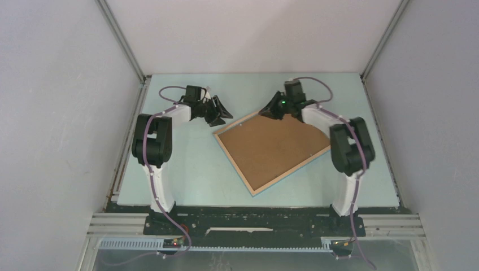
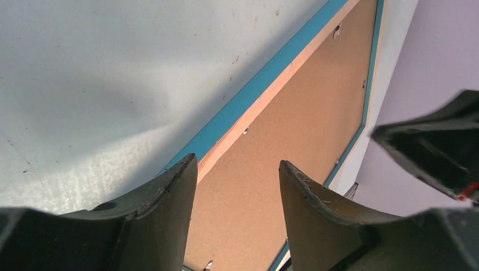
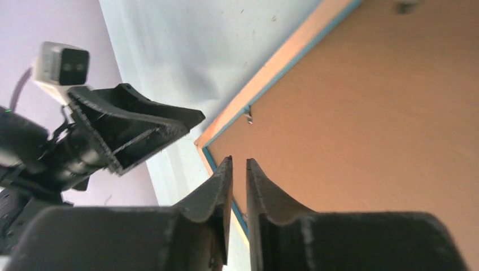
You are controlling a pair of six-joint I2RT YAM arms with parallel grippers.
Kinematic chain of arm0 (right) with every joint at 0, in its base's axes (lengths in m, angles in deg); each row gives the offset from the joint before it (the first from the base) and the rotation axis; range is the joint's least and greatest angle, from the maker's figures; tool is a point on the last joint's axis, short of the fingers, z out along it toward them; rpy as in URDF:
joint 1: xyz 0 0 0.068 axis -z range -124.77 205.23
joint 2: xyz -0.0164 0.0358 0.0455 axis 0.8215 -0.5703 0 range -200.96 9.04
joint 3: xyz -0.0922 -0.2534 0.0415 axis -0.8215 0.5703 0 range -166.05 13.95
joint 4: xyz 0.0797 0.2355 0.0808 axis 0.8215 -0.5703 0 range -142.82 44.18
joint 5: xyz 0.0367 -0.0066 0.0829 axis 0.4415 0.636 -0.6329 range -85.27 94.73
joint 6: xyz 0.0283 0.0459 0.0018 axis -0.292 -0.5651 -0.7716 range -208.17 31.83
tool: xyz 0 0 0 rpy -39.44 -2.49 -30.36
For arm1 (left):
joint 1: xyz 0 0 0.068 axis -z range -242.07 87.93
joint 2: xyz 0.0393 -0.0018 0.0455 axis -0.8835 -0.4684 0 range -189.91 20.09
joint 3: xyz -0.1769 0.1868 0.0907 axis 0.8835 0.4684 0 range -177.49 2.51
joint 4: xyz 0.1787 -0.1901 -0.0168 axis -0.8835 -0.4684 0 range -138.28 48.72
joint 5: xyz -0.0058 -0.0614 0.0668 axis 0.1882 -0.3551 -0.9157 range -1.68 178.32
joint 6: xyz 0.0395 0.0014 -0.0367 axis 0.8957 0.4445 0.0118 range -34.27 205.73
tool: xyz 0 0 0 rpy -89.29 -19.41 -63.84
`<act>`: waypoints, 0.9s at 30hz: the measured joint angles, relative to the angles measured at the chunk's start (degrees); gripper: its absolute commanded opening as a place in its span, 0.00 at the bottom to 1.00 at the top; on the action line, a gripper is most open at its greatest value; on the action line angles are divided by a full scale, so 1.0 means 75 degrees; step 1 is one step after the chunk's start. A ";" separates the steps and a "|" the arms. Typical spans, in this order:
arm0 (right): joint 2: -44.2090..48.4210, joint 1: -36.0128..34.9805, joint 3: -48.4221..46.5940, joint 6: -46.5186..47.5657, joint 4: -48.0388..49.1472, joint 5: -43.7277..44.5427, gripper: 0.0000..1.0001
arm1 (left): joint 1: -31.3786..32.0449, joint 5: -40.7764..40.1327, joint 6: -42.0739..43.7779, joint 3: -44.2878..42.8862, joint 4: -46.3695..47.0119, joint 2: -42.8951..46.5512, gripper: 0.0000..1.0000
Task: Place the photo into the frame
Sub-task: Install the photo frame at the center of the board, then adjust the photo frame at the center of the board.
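Observation:
The frame (image 1: 292, 171) lies face down in the middle of the table, its light wood rim (image 3: 282, 56) and turquoise edge (image 2: 260, 84) showing. A brown backing board (image 1: 271, 149) fills it. The photo is hidden. My left gripper (image 1: 221, 113) hovers open just off the frame's far left side, and the left wrist view shows its jaws (image 2: 237, 161) spread wide over the rim with nothing between them. My right gripper (image 1: 270, 111) is over the middle of the frame's far left side. Its fingers (image 3: 238, 160) stand a narrow gap apart above the board (image 3: 367, 113), holding nothing.
Small metal tabs (image 2: 246, 131) (image 3: 248, 117) sit along the inner rim over the board. The pale blue table (image 1: 186, 169) is walled by grey panels on the left, the right and at the back. The two grippers are close together at the frame's far end.

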 measured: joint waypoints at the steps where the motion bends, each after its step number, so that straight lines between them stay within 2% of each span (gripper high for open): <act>1: 0.0391 0.0149 0.0245 0.0102 -0.0169 0.0067 0.30 | 0.0000 0.0000 0.0000 0.0000 0.0000 0.0000 0.61; 5: 0.2052 0.1061 0.1058 0.0667 -0.0854 0.0329 0.42 | 0.0000 0.0006 0.0000 0.0000 0.0000 0.0000 0.61; 9: 0.3628 0.2553 0.2203 0.1221 -0.1239 0.0315 0.52 | 0.0000 0.0026 -0.0003 0.0000 0.0000 0.0000 0.61; 16: 0.5179 0.4922 0.3966 0.2095 -0.2113 0.0277 0.65 | 0.0000 0.0064 -0.0058 0.0003 0.0041 0.0000 0.61; 20: 0.5310 0.5345 0.4605 0.2442 -0.2305 0.0163 0.67 | 0.0003 0.0090 -0.0073 0.0038 0.0117 0.0000 0.61; 27: 0.4797 0.5045 0.5458 0.2500 -0.1827 -0.0286 0.66 | 0.0017 0.0201 -0.0082 0.0224 0.0221 0.0000 0.61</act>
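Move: The right hand is over the frame's far long side. It is going for the near-right side close to the frame's right corner, a spot about 16 cm back, 27 cm to its right and 8 cm below. The right corner itself is some 14 cm back and 31 cm right. The far corner is roughly 9 cm ahead and 13 cm right. From the left hand that spot lies about 14 cm back, 42 cm right and 5 cm lower. Quickly to the right and back, the right hand swings about 30 cm sideways and 15 cm back over the frame, arching up some 7 cm before sinking below its starting height. It turns clockwise 25 to 30 degrees while its nearly shut fingers open to about two thirds, then eases slightly left as it sinks towards the near-right side beside the right corner, fingers astride that side. ##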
